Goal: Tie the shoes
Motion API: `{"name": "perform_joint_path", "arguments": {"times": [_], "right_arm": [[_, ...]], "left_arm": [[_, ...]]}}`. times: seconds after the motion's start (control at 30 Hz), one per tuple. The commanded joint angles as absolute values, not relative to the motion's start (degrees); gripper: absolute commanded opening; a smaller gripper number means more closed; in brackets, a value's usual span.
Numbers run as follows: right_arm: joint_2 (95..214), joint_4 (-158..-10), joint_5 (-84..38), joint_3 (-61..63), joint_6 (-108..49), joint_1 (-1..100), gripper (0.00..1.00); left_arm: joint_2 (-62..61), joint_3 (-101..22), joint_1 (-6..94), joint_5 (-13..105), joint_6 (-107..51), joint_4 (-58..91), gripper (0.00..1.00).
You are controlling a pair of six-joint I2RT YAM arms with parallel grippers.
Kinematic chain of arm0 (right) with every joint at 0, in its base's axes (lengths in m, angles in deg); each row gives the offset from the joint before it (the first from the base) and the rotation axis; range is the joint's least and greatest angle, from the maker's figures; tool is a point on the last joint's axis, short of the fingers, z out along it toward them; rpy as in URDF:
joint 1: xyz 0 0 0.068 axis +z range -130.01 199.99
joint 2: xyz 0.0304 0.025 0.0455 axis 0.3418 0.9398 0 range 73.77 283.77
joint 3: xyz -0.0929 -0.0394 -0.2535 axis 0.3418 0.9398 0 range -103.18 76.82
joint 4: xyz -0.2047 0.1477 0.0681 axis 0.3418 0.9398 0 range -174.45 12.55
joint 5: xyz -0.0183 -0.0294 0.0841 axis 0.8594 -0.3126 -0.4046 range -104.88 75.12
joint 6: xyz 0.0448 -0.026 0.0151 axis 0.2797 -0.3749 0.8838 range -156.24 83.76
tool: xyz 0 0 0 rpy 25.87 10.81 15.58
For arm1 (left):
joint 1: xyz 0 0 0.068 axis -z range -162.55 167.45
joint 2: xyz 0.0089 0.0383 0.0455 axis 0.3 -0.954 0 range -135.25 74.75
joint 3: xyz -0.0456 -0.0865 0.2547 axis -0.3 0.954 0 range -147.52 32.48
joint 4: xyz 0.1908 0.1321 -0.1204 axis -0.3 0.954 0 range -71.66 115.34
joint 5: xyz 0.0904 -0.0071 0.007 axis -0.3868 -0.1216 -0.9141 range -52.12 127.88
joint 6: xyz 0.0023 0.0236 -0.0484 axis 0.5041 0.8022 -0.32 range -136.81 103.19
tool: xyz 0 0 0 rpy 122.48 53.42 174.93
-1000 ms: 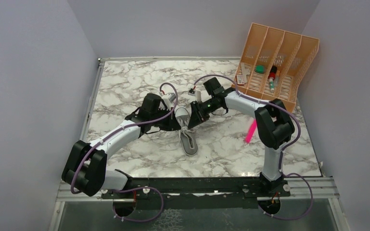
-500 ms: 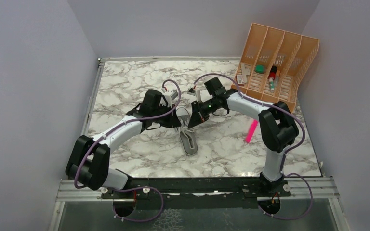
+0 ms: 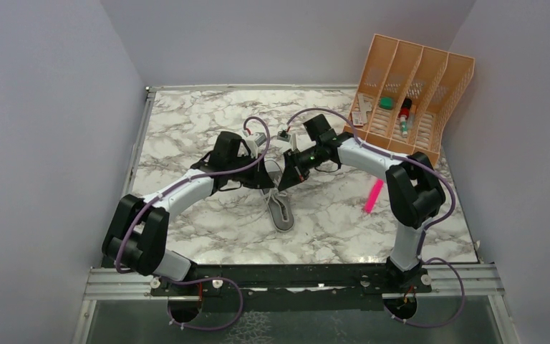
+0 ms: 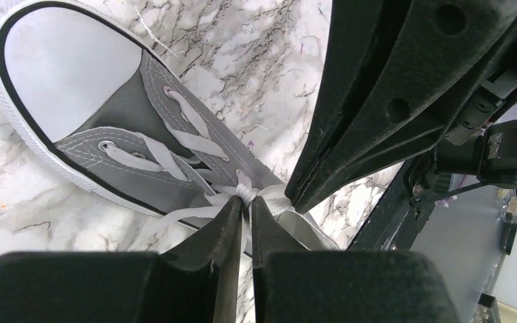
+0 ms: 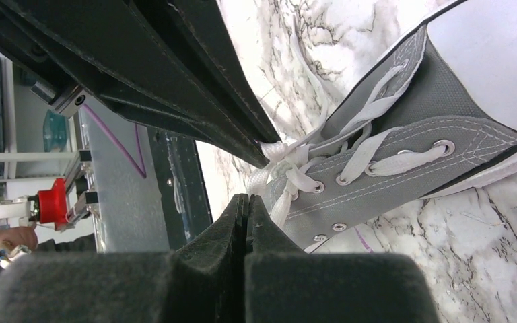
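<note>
A small grey canvas shoe (image 3: 282, 212) with a white toe cap lies mid-table, between both arms. Its white laces (image 4: 195, 138) meet in a knot (image 4: 245, 192) over the upper eyelets. My left gripper (image 4: 246, 204) sits right at that knot, its jaws a thin slit apart with a lace strand running into the slit. From the other side, my right gripper (image 5: 246, 199) is fully shut, its tips against the lace (image 5: 277, 156) beside the knot. No strand shows between its pads. In the top view the left gripper (image 3: 265, 177) and right gripper (image 3: 284, 180) almost touch above the shoe.
An orange slotted organiser (image 3: 409, 92) with small items stands at the back right. A pink marker (image 3: 372, 195) lies right of the shoe, close to the right arm. Grey walls close in the marble table (image 3: 186, 122) on three sides.
The right gripper has shut by the knot. The left gripper's jaws have parted a little, and the left arm has shifted slightly away from the near edge. The shoe stays put.
</note>
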State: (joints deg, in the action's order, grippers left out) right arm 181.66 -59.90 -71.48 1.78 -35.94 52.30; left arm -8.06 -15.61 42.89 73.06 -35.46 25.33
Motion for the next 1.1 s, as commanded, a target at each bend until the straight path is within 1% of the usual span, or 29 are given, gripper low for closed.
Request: {"name": "perform_joint_path", "arguments": {"times": [0.0, 0.2, 0.27, 0.53, 1.07], "right_arm": [[182.5, -60.19, -73.75, 0.11, -37.05, 52.79, 0.01], [182.44, -60.13, -73.17, 0.27, -37.05, 52.77, 0.01], [182.61, -60.04, -72.87, 0.06, -36.97, 52.77, 0.01], [182.84, -59.61, -68.25, -0.13, -36.41, 52.77, 0.01], [183.98, -60.35, -69.92, -0.04, -34.69, 52.62, 0.01]], "left_arm": [[-9.88, -16.61, 42.16, 76.15, -34.96, 23.26, 0.13], [-11.12, -16.53, 41.98, 78.29, -36.58, 21.69, 0.27], [-10.96, -16.11, 42.02, 78.69, -36.46, 21.09, 0.3], [-9.54, -14.65, 41.67, 78.97, -35.01, 21.12, 0.33], [-8.38, -11.19, 41.43, 82.68, -36.98, 15.09, 0.44]]}}
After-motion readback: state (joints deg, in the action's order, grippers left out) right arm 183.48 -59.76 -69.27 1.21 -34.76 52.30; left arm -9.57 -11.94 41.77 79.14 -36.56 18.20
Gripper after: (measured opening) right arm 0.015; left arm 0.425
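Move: The lace knot sits right at both sets of fingertips: from the left hand about 2 cm to the right and 2 cm lower, level with it fore and aft; from the right hand about 1 cm ahead, 2 cm to the left and 2 cm lower. Seen from the left hand, the toe cap is some 8 cm ahead, neither left nor right, and the shoe opening about 8 cm back and 4 cm to the right, both some 6 cm below. Around the lace loop at the knot, the left fingers spread from nearly shut to a bit under half open, the hand dipping about 1 cm, wavering at that low level, then easing back slightly and tilting some 5 degrees. The right hand keeps its shut pinch on the lace, at first still, then sinking about 1 cm beside the knot. ##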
